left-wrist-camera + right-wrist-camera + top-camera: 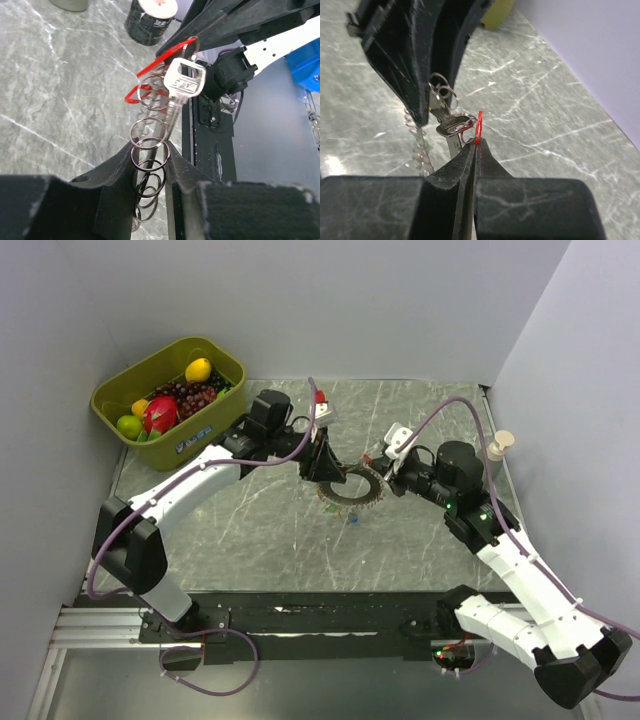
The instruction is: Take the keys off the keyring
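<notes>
The keyring (357,502) is a loop of linked silvery rings, held up between both grippers at mid-table. My left gripper (325,462) is closed across the ring chain (148,150), and one ring touches both fingers. A silver metal key (182,85) hangs on the chain just beyond the fingertips, beside a red ring (150,75). My right gripper (476,142) is shut on that red ring (479,125), with the key (452,126) right next to its tips. The rest of the chain (417,147) droops toward the table.
A green bin (110,400) of fruit stands at the back left. A small blue piece (351,520) and a green bit (330,505) hang from the keyring. A white-topped dark container (150,17) stands behind, and a pale object (503,445) sits at the right wall.
</notes>
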Robot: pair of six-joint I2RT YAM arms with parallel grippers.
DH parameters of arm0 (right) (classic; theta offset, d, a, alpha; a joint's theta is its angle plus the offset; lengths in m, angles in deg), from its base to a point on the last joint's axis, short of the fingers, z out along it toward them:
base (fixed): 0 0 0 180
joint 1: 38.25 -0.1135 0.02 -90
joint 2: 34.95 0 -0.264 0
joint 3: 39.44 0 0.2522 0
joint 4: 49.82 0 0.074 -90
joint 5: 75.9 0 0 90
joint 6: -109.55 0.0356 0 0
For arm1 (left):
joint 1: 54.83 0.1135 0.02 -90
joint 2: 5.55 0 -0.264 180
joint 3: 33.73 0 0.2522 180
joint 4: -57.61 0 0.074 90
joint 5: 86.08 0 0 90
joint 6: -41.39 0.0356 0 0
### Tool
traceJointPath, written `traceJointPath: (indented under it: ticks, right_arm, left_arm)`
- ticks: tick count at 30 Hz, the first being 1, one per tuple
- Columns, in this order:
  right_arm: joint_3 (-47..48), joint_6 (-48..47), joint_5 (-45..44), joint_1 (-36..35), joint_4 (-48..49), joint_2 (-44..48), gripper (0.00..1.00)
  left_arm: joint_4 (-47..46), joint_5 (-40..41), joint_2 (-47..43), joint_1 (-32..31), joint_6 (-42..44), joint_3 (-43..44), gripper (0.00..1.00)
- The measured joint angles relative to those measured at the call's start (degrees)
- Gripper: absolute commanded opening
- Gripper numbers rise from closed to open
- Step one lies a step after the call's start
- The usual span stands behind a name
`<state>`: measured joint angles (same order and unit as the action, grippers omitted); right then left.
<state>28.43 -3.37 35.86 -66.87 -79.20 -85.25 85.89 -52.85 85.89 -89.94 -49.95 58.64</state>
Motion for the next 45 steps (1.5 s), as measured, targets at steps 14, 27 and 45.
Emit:
traceJointPath:
  ticks: [14,27,45]
  right_arm:
    - [-2.43,-7.26,-3.34,0.02,-1.29,4.00,0.51]
    - [-0.72,-11.37,0.76,0.02,-6.73,1.92,0.54]
    - [-1.55,0.90,5.81,-0.57,1.84,-3.23,0.53]
  left_arm:
    - [1.51,1.29,-2.49,2.25,0.28,0.00,0.01]
    - [3.78,1.62,-3.61,3.02,1.77,0.07,0.01]
    - [3.32,1.75,-3.61,3.61,0.81,0.07,0.01]
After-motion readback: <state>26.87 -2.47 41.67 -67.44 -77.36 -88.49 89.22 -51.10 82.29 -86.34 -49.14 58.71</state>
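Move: At the right fingertips, shut on it, is the red tag. The keyring's middle lies about 5 cm back and 4 cm left of this hand, some 7 cm lower, with the blue tag roughly 9 cm back, 4 cm left and 9 cm below. From the left hand, whose fingertips hold the coil, the keyring's middle is about 2 cm back, 2 cm right and 5 cm lower; the red tag is some 6 cm right, 3 cm forward, 2 cm above. Letting go of the red tag, the right hand opens to about half while edging some 2 cm right and back, then sinks and swings 4 cm left, towards the dangling red tag, with the fingers spread around it. The left hand draws about 3 cm left, up and slightly forward, its part-open fingers closing nearly shut on the keyring's coil. ##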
